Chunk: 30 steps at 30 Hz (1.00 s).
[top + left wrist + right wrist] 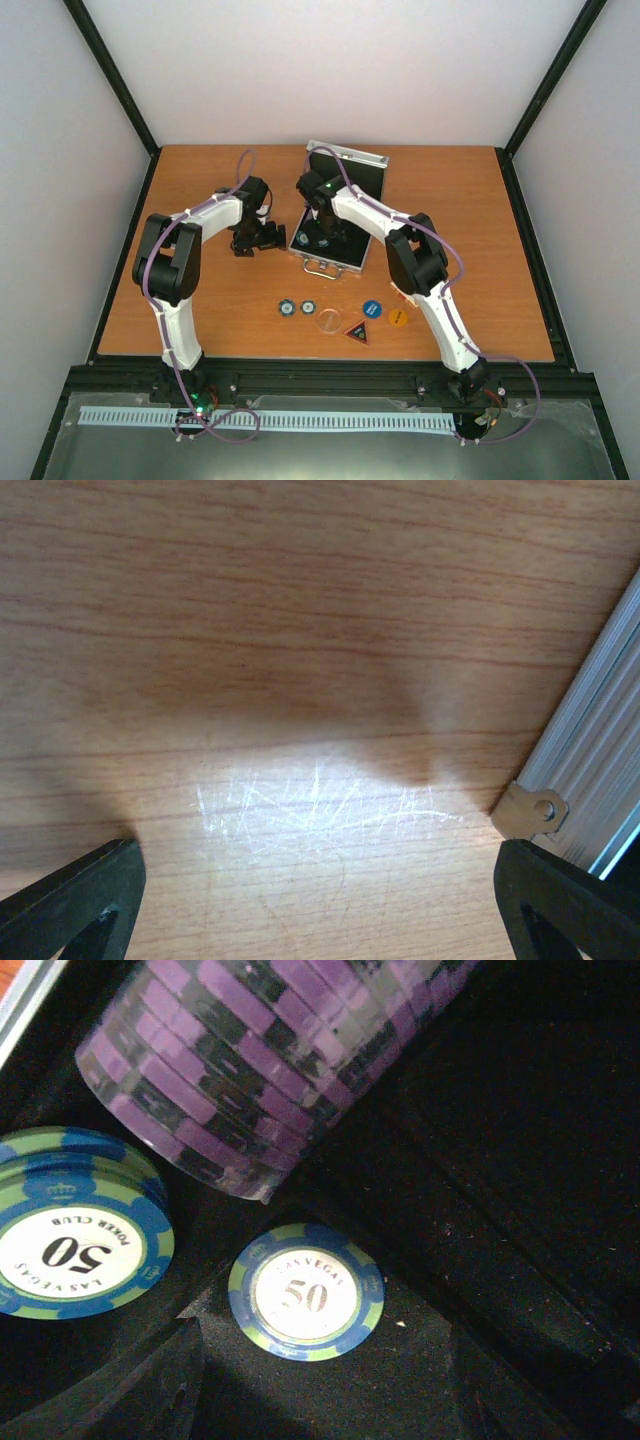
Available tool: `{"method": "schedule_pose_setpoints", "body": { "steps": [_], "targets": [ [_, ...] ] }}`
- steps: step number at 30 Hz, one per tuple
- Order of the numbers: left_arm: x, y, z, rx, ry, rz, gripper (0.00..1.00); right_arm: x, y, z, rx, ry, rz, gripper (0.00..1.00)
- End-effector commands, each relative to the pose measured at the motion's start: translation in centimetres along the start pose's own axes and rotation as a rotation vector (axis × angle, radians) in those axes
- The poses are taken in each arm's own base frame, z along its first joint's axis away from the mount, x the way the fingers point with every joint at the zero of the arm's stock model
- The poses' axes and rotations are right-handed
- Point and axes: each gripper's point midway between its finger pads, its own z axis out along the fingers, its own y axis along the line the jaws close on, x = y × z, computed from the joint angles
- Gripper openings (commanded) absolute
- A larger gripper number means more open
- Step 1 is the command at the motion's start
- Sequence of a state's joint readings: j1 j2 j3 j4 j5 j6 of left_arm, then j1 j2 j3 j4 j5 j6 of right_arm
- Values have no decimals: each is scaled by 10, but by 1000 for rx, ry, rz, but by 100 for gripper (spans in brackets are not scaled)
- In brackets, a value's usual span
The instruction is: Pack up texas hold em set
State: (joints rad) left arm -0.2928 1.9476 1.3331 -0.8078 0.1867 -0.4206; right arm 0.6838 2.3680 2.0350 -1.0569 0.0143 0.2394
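Note:
The small silver case (338, 262) stands open at the table's middle, its lid (350, 168) upright. My right gripper (322, 238) reaches into it and is open. In the right wrist view a blue-green 50 chip (305, 1294) lies flat on the black lining (480, 1210), between the fingers and clear of them. A leaning purple chip stack (260, 1070) and a blue 50 stack (75, 1235) sit behind it. My left gripper (255, 240) hangs open over bare wood, just left of the case wall (600, 740). A red-and-white card deck shows partly under my right arm.
Loose on the table in front of the case lie two blue chips (297, 308), a clear round disc (329, 321), a red-and-black triangular button (358, 331), a blue round button (372, 309) and an orange one (398, 317).

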Motion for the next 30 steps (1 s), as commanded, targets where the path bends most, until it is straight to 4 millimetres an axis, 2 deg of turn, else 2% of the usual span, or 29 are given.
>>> {"method": "schedule_pose_setpoints", "body": {
  "steps": [1, 6, 13, 18, 22, 27, 30],
  "targets": [
    [2, 6, 13, -10, 36, 4, 99, -2, 3, 20, -7, 28, 2, 70],
    [0, 5, 11, -10, 30, 7, 99, -1, 4, 26, -14, 38, 5, 72],
    [2, 6, 12, -11, 32, 7, 99, 10, 1, 33, -3, 60, 11, 68],
    [1, 6, 10, -12, 27, 7, 99, 21, 0, 45, -9, 92, 7, 54],
    [2, 8, 10, -17, 28, 6, 99, 24, -4, 44, 7, 88, -3, 43],
    [1, 8, 10, -18, 28, 5, 99, 33, -9, 42, 25, 102, -16, 40],
    [-2, 8, 9, -18, 22, 4, 99, 50, -15, 42, 41, 133, -26, 39]
  ]
}}
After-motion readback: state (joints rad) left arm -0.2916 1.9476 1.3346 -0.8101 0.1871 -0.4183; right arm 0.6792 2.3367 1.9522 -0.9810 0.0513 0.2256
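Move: The single blue-green 50 chip on the case floor lies almost under the right hand, about 1 cm ahead and 1 cm below, centred left to right. The stack of 50 chips stands roughly 5 cm to this hand's left and 2 cm ahead. The purple chip roll lies some 6 cm ahead and 1 cm left, about level in height. From the left hand the single chip is about 13 cm to the right, level fore and aft. Around the single 50 chip on the case floor the right hand's open fingers draw in by nearly half, after first spreading a touch. The hand edges slightly forward and left, then shifts about 1 cm right while sinking half a centimetre, with the fingers still pointing down. The left-hand fingertip ends over the chip's near edge; a firm pinch can't be seen. ##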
